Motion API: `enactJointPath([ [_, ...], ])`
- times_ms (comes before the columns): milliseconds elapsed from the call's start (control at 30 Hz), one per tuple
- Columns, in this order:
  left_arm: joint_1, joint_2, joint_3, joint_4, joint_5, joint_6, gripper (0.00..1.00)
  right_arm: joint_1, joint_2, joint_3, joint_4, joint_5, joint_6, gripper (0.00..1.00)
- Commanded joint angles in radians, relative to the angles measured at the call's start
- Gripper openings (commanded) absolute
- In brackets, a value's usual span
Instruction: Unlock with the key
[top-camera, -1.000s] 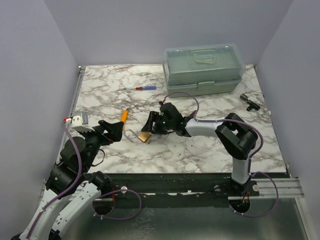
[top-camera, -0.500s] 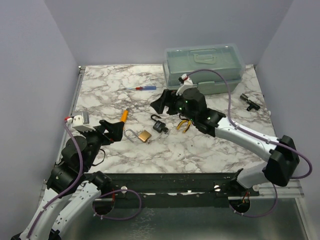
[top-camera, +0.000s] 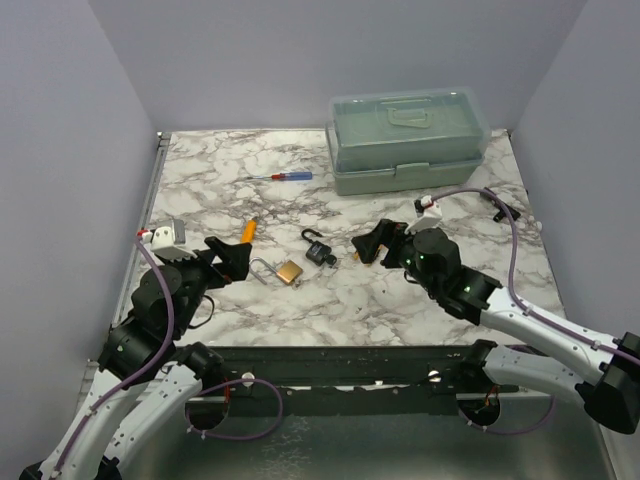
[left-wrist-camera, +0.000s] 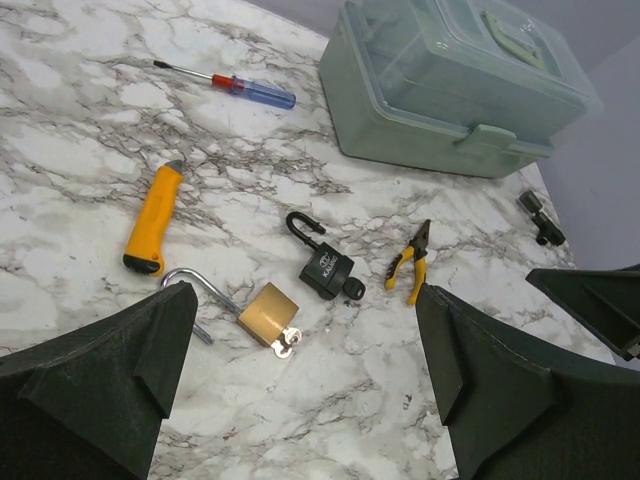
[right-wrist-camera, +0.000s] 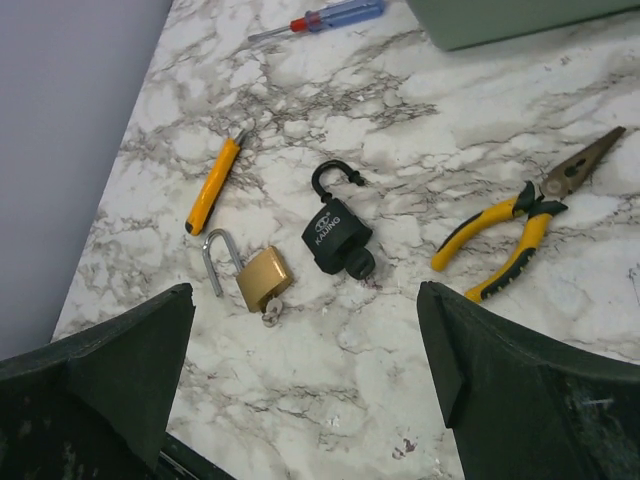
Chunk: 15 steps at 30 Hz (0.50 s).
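Observation:
A brass padlock (top-camera: 290, 272) lies left of the table's middle with its steel shackle (left-wrist-camera: 190, 297) swung open. The small silver key (left-wrist-camera: 283, 343) sticks out of its bottom end, also seen in the right wrist view as the key (right-wrist-camera: 269, 313). A black padlock (top-camera: 320, 252) lies just right of it, its shackle unhooked and a black-headed key (right-wrist-camera: 360, 264) in its base. My left gripper (top-camera: 228, 258) hovers open to the left of the brass padlock. My right gripper (top-camera: 383, 243) hovers open to the right of the black padlock. Neither holds anything.
Yellow-handled pliers (right-wrist-camera: 520, 230) lie right of the black padlock, under my right gripper. A yellow utility knife (top-camera: 248, 230) lies behind the brass padlock. A red-and-blue screwdriver (top-camera: 285, 177) and a green toolbox (top-camera: 407, 140) sit at the back. A small black part (left-wrist-camera: 540, 215) lies far right.
My right arm left the brass padlock, swung up toward the back, then drew back to the right, its jaws opening wider. The left arm barely moved.

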Motion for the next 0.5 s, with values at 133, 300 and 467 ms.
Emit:
enactJointPath([
  [133, 0.009, 0.014, -0.011, -0.002, -0.023, 0.009, 0.99, 0.0, -0.068, -0.075, -0.167, 0.086, 0.195, 1.0],
  [300, 0.011, 0.016, -0.012, -0.002, -0.024, 0.009, 0.99, 0.0, -0.112, -0.159, -0.109, 0.066, 0.197, 1.0],
  [467, 0.011, 0.019, -0.013, -0.001, -0.024, 0.009, 0.99, 0.0, -0.123, -0.182, -0.061, 0.048, 0.174, 1.0],
])
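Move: The brass padlock with its key lies about 5 cm ahead of the empty right hand, 17 cm to its left and 18 cm below. The open black padlock is roughly 11 cm ahead and 10 cm left of that hand, the pliers some 14 cm ahead and 3 cm to its right, both also about 18 cm below. From the idle left hand, the brass padlock is around 13 cm ahead, 8 cm to the right and 24 cm down. Empty and wide open, the right hand sinks some 6 to 7 cm towards the bare marble on the near side of the pliers, drifting about 3 cm to the right and a little less back, so that sideways it draws off from the two padlocks. As it comes down, its fingers tip about 10 degrees further towards the table and swing slightly clockwise, staying open and touching nothing. ##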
